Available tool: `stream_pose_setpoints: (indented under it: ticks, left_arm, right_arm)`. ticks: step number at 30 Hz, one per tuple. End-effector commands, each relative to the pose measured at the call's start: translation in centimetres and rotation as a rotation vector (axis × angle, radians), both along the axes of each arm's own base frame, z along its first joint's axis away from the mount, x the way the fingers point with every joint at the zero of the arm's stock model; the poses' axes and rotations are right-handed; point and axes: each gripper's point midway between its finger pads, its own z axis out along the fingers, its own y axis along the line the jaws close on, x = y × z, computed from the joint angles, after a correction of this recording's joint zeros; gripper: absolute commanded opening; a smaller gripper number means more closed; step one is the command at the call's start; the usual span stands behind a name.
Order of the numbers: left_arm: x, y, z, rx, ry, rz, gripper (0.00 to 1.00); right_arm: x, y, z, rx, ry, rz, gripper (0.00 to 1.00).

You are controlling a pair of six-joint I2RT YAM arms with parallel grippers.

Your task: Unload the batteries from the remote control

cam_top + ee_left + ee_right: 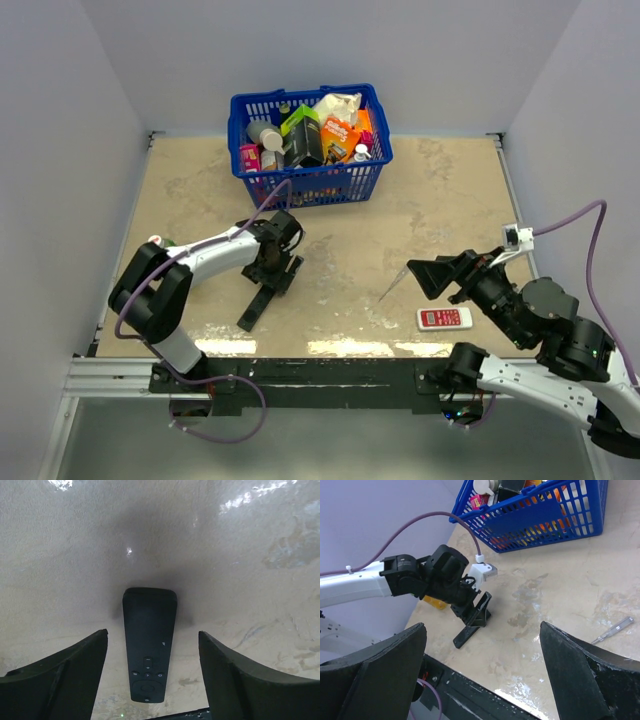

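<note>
A slim black remote control [148, 650] lies buttons-up on the beige table, its long body running away from the left wrist camera. My left gripper [152, 634] hangs over it with a jaw on each side, open, and a gap of table shows between each finger and the remote. From above, that gripper [278, 272] points down at the remote control [258, 303] near the front left. My right gripper [418, 275] hovers open and empty at the front right. No batteries show; they are hidden or out of view.
A small white and red remote [445, 318] lies by the front edge under the right arm. A thin pen-like tool [394, 286] lies mid-table. A blue basket [335, 182] full of packets stands at the back. The black front rail [300, 375] bounds the table.
</note>
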Motion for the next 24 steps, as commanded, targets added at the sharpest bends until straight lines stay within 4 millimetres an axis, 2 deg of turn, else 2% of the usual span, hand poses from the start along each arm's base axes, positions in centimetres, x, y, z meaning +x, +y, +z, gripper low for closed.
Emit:
stream_pose_setpoints:
  ticks: [1,4,8,13,15,16,18,19,21,23,24]
  left_arm:
    - [2.2,-0.6,0.9,0.017,-0.065,-0.019,0.74]
    - [2.4,-0.7,0.5,0.018,-0.064,-0.023,0.72]
    - [2.0,-0.8,-0.5,0.021,-0.037,-0.03,0.62]
    - [1.4,-0.3,-1.4,0.03,-0.021,-0.005,0.57]
    - [1.2,-0.5,-1.5,0.013,-0.011,-0.007,0.49]
    - [1.1,-0.6,-1.6,0.006,-0.006,-0.009,0.4]
    - [1.0,-1.2,-1.4,-0.025,0.001,-0.007,0.31]
    - [1.1,-1.5,-1.2,-0.041,0.0,-0.007,0.23]
    - [1.3,-2.4,-0.2,-0.093,-0.019,-0.006,0.18]
    - [1.4,-3.8,0.8,-0.169,-0.018,-0.008,0.12]
    - [1.6,-4.3,1.8,-0.202,-0.035,0.001,0.11]
  right_arm:
    - [-0.9,-0.6,1.7,0.048,-0.057,0.035,0.97]
    - [-1.0,-0.6,1.7,0.041,-0.052,0.038,0.97]
    - [-0.9,-0.6,1.7,0.035,-0.046,0.038,0.97]
    - [-0.9,-0.2,1.4,0.028,-0.039,0.049,0.97]
    - [-0.9,0.3,1.3,0.029,-0.038,0.063,0.96]
    - [-0.9,0.5,1.2,0.033,-0.035,0.064,0.96]
    - [-0.8,1.0,0.9,0.029,-0.018,0.072,0.96]
    - [-0.8,1.3,0.8,0.031,-0.008,0.073,0.96]
    - [-0.8,1.9,0.3,0.026,0.015,0.086,0.95]
    - [-0.8,3.3,-0.9,-0.002,0.041,0.125,0.96]
    - [-1.3,4.7,-0.8,0.013,0.034,0.192,0.96]
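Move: The remote control lies right under my left hand between the open fingers, its middle about 3 cm back, 2 cm to the left and 2 cm below. The basket stands some 27 cm ahead and 10 cm to the right, its middle about 6 cm higher than my hand. The screwdriver lies roughly 27 cm to the right and 1 cm ahead. From my right hand, the remote is about 30 cm left, 7 cm ahead and 33 cm below. I ease my left hand down and forward, each by about 1 cm, and close its fingers from most of the way open onto the remote's two long sides, near its far end, still pointing down. Once the pinch stops closing, I draw the hand about 1 cm to the right. My right hand, fingers wide open, stays high and late on drifts under 2 cm left, towards the remote. ##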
